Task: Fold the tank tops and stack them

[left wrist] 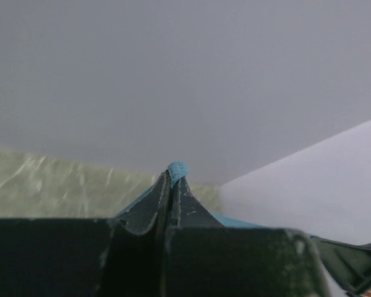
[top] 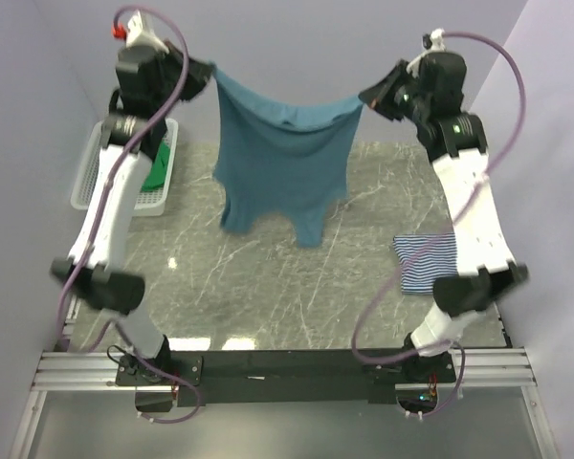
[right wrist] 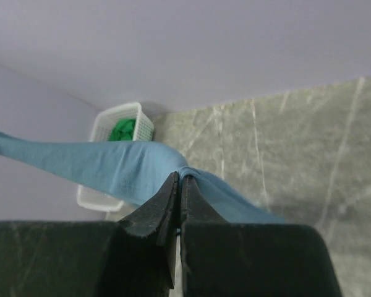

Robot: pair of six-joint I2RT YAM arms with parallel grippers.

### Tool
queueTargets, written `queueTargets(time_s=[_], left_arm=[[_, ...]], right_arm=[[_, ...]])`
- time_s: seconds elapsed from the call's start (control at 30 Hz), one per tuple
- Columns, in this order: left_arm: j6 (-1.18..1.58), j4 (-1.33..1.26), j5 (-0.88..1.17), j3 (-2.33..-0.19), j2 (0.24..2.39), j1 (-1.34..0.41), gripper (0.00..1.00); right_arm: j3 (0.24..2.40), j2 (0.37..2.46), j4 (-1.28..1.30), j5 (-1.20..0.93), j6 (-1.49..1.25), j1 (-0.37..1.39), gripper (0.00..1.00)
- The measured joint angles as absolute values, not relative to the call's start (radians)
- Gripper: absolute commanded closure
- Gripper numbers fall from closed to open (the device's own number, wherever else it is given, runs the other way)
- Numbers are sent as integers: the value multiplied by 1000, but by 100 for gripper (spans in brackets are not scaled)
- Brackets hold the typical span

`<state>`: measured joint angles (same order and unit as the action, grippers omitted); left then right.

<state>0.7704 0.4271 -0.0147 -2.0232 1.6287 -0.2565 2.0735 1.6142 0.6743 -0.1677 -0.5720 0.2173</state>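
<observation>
The teal-blue tank top [top: 282, 163] hangs spread in the air above the table, stretched between both grippers. My left gripper [top: 209, 72] is shut on its left top corner; a bit of teal cloth [left wrist: 177, 168] pokes out past the closed fingertips. My right gripper [top: 365, 96] is shut on the right top corner, with the teal fabric [right wrist: 123, 167] stretching away to the left. The striped tank top [top: 429, 260] lies folded on the table at the right, partly under the right arm. The green tank top [top: 157, 175] sits in the basket.
A white lattice basket [top: 94, 163] stands at the table's left rear, also visible as the basket [right wrist: 108, 127] in the right wrist view. The marbled tabletop [top: 268, 287] spreads below the hanging top. Grey walls close in on the left, back and right.
</observation>
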Motion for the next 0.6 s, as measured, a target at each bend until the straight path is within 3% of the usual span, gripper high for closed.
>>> queueTargets(time_s=[0.13,0.27,0.37,0.47,0.6], left_arm=[[845,413,191,-2388,1913,-133,99],[911,334,305,-2346,1932,-44,99],[931,292,338,-2101,1807,-13,99],[943,227,362,-1797,1652,-20,99],[968,127,364,-1282,1417,-58,96]], right_arm=[[2351,1847,667,-277,-610,144,100],[2370,1866,611,-347,-645,108,100],[2069,1708,480,-368,-661,104,100],[1636,1490,377,-370,-683,107,100],[1095,1271,270,-352,-725,108,100]])
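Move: Both hands hold the blue tank top high over the far half of the table, its body trailing below and behind them. The bare middle of the table lies about 12 cm back, 15 cm right and 49 cm below the left hand; from the right hand it is about 9 cm back, 15 cm left and 45 cm down. The folded striped top is some 17 cm back and 22 cm right of the right hand, at table level; the basket's middle is about 6 cm ahead, 29 cm left and 42 cm below the left hand. With fingers still shut on the blue tank top's two held ends, both hands finish the forward fling together, swinging on about 7 cm towards the far wall and rising a little, the left also easing out to its left. They then reverse, sweeping down some 20 cm towards the table while pulling back 10 to 12 cm, and the wrists tip their fingers down by about 20 degrees to bring the cloth down spread ahead of them. ##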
